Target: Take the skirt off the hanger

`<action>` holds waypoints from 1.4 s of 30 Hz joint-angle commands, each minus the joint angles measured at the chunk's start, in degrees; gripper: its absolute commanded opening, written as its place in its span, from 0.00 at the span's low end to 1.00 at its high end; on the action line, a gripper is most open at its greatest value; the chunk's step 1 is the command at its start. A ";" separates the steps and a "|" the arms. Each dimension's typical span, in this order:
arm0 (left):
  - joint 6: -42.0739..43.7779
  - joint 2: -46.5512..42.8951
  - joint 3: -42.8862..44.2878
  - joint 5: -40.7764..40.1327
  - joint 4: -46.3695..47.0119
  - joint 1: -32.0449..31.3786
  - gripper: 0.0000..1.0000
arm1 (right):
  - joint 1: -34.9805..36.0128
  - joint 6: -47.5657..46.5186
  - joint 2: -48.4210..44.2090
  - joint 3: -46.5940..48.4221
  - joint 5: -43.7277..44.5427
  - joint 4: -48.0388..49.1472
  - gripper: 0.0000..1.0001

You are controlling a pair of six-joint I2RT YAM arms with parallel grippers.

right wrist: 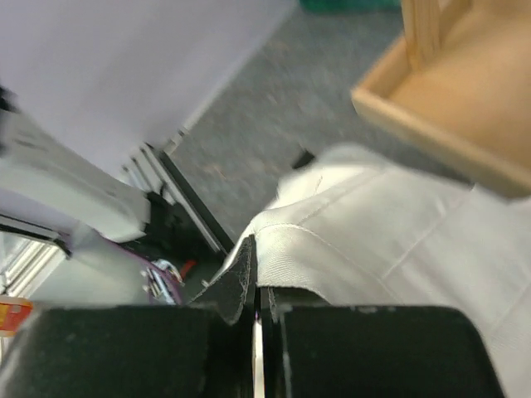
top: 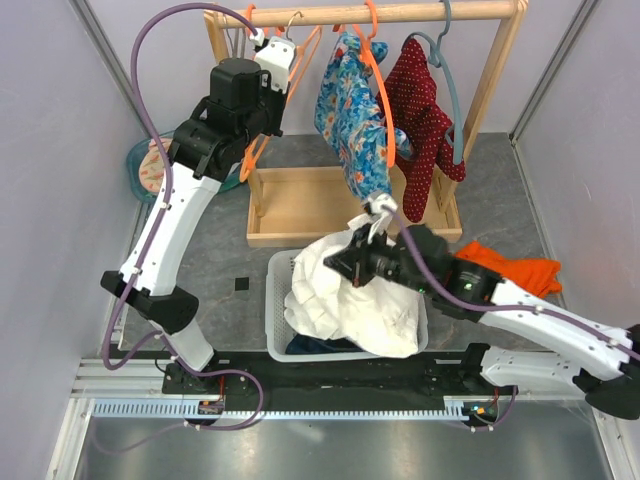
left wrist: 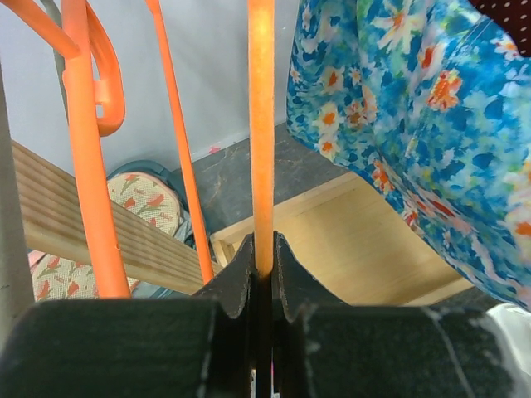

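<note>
My left gripper (top: 266, 45) (left wrist: 262, 255) is up at the rail, shut on a thin bar of the bare orange hanger (top: 258, 150) (left wrist: 261, 124). The skirt (top: 350, 300) (right wrist: 398, 240) is off that hanger and heaped over the white basket (top: 273, 300). It shows a pale, whitish twill side with seams, and dark blue peeks out at its lower edge. My right gripper (top: 376, 222) (right wrist: 261, 265) is shut on a folded edge of the skirt, holding it up above the basket, just below the floral garment's hem.
A blue floral garment (top: 350, 110) (left wrist: 431, 124) on another orange hanger and a red dotted garment (top: 420, 110) on a grey-blue hanger hang from the wooden rack (top: 400, 12). The rack's tray base (top: 300, 205) lies behind the basket. An orange cloth (top: 520, 270) lies at the right.
</note>
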 commanded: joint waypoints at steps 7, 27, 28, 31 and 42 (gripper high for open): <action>2.90 2.66 6.02 -2.48 4.20 0.00 0.02 | -1.43 14.28 11.57 -17.99 2.37 5.53 0.00; 2.91 10.04 14.12 -0.80 5.34 2.02 0.02 | -3.28 16.58 18.89 -29.77 0.70 20.73 0.00; 2.91 10.30 13.85 -1.41 5.25 2.29 0.02 | -3.28 15.97 17.14 -29.77 0.87 20.38 0.00; 2.82 11.18 12.36 -2.73 4.90 2.90 0.02 | -3.28 14.74 14.06 -29.33 1.93 18.89 0.00; 3.08 12.50 9.90 -4.85 4.55 3.43 0.02 | -3.28 14.29 9.75 -28.89 2.37 18.18 0.00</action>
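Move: The right gripper already holds the white skirt; the basket's middle lies some 27 cm below it, 1 cm back and 3 cm to its right. The rack's wooden base stands about 19 cm ahead, 4 cm right and 31 cm below. The left gripper already holds an empty orange hanger; its spot on the rail is roughly 6 cm ahead, 2 cm right and 20 cm higher, with the floral garment 5 cm ahead and 12 cm right, level with the gripper. Swing the right gripper fast down towards the basket, about 25 cm, tipping its fingers some 25 degrees further downward and keeping them shut on the white skirt, then ease back up 3 to 4 cm. Meanwhile carry the held orange hanger forward about 6 cm with the left gripper, rising 2 cm first and then sinking nearly 4 cm at the rail. ##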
